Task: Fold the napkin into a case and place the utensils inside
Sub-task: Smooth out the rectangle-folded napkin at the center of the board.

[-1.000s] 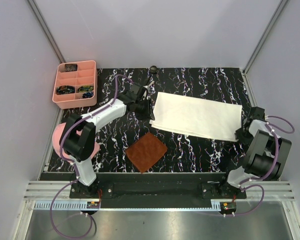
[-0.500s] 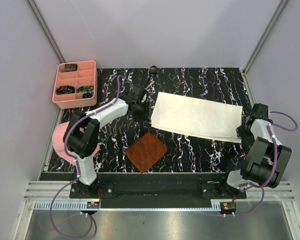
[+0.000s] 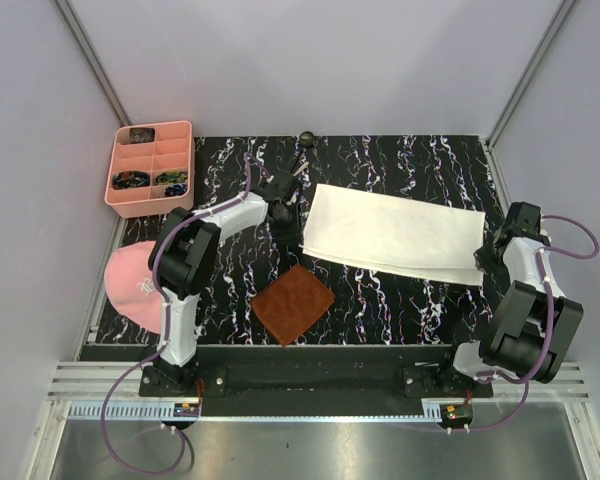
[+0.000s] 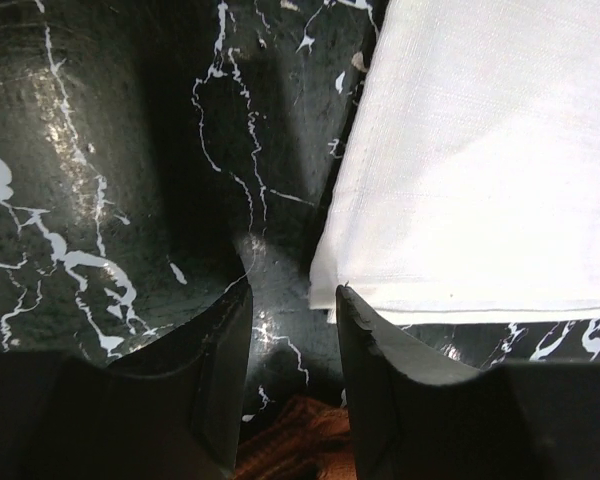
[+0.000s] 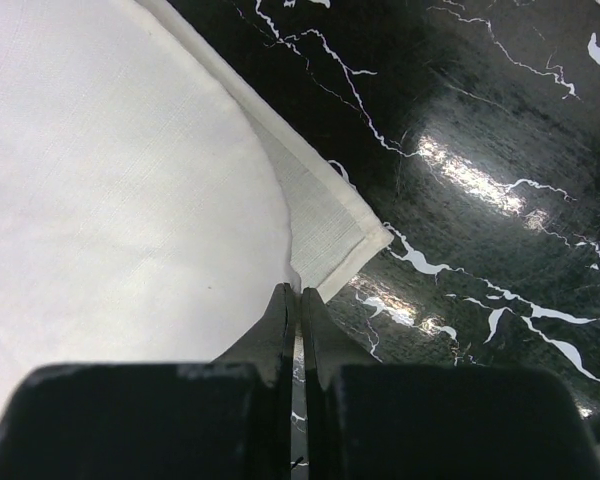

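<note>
The napkin (image 3: 395,233) lies folded as a long cream-white rectangle on the black marbled table (image 3: 380,160). My left gripper (image 3: 288,214) is open and low at its left end. In the left wrist view the gripper (image 4: 292,300) has bare table between its fingers, and its right finger (image 4: 380,350) touches the napkin's near left corner (image 4: 480,150). My right gripper (image 3: 483,266) is at the napkin's near right corner. In the right wrist view the gripper (image 5: 298,292) is shut on the edge of the upper layer of the napkin (image 5: 130,180). The dark spoon (image 3: 305,140) lies at the table's back edge. I cannot make out the fork.
A brown textured mat (image 3: 293,303) lies in front of the napkin's left end and shows between my left fingers (image 4: 300,445). A pink compartment tray (image 3: 150,168) stands at the back left. A pink cap (image 3: 130,285) lies at the left edge by the left arm.
The left arm has swung its elbow in, uncovering the pink cap, and its gripper moved down at the napkin's left end. The right arm's elbow moved slightly toward the front. The napkin has hardly moved.
</note>
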Robot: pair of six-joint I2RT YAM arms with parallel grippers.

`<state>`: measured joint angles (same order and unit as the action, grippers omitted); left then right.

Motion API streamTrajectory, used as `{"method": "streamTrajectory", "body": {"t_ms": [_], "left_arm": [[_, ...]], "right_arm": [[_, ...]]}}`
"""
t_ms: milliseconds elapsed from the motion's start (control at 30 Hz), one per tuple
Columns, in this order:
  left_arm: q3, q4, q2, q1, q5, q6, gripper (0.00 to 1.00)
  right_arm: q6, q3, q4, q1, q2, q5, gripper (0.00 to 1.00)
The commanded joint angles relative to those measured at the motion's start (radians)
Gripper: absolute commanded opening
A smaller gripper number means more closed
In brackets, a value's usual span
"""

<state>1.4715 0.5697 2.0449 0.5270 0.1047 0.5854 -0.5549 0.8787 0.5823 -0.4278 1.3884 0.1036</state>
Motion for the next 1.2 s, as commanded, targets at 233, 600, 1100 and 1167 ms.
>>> {"method": "streamTrajectory", "body": {"t_ms": [233, 600, 1100, 1167], "left_arm": [[0.043, -0.042, 0.04, 0.001, 0.049, 0.09, 0.38], [0.024, -0.071, 0.035, 0.001, 0.098, 0.123, 0.16], [0.004, -0.07, -0.118, 0.019, 0.112, 0.094, 0.0], [-0.022, -0.076, -0.115, 0.031, 0.122, 0.103, 0.0]], "right_arm": [[0.024, 0.046, 0.011, 0.011, -0.023, -0.001, 0.0], [0.03, 0.051, 0.01, 0.011, -0.029, 0.013, 0.0], [0.058, 0.109, 0.027, 0.011, 0.021, 0.038, 0.0], [0.058, 0.082, 0.027, 0.011, 0.026, 0.036, 0.0]]}}
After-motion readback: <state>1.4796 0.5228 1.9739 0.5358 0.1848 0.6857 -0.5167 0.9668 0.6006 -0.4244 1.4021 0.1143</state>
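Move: The napkin's near-left corner lies just right of the left hand, about 2 cm over, level with it and some 1 cm lower, beside its right finger. The brown cloth's middle is roughly 15 cm back from this hand and 2 cm left; the fork lies about 17 cm ahead, 2 cm left. The right hand already pinches the upper layer's near-right corner, with the lower layer's corner about 3 cm back from this hand, 1 cm right and 6 cm below. The left fingers shut on the upper layer's near-left corner and pinch it after easing about 2 cm right, barely off the board, then raise it roughly 4.5 cm, drifting slightly farther right and tilting about 10 degrees. The right hand keeps its pinch almost still until the left starts to lift, then goes up some 2.5 cm and forward about 2 cm. ##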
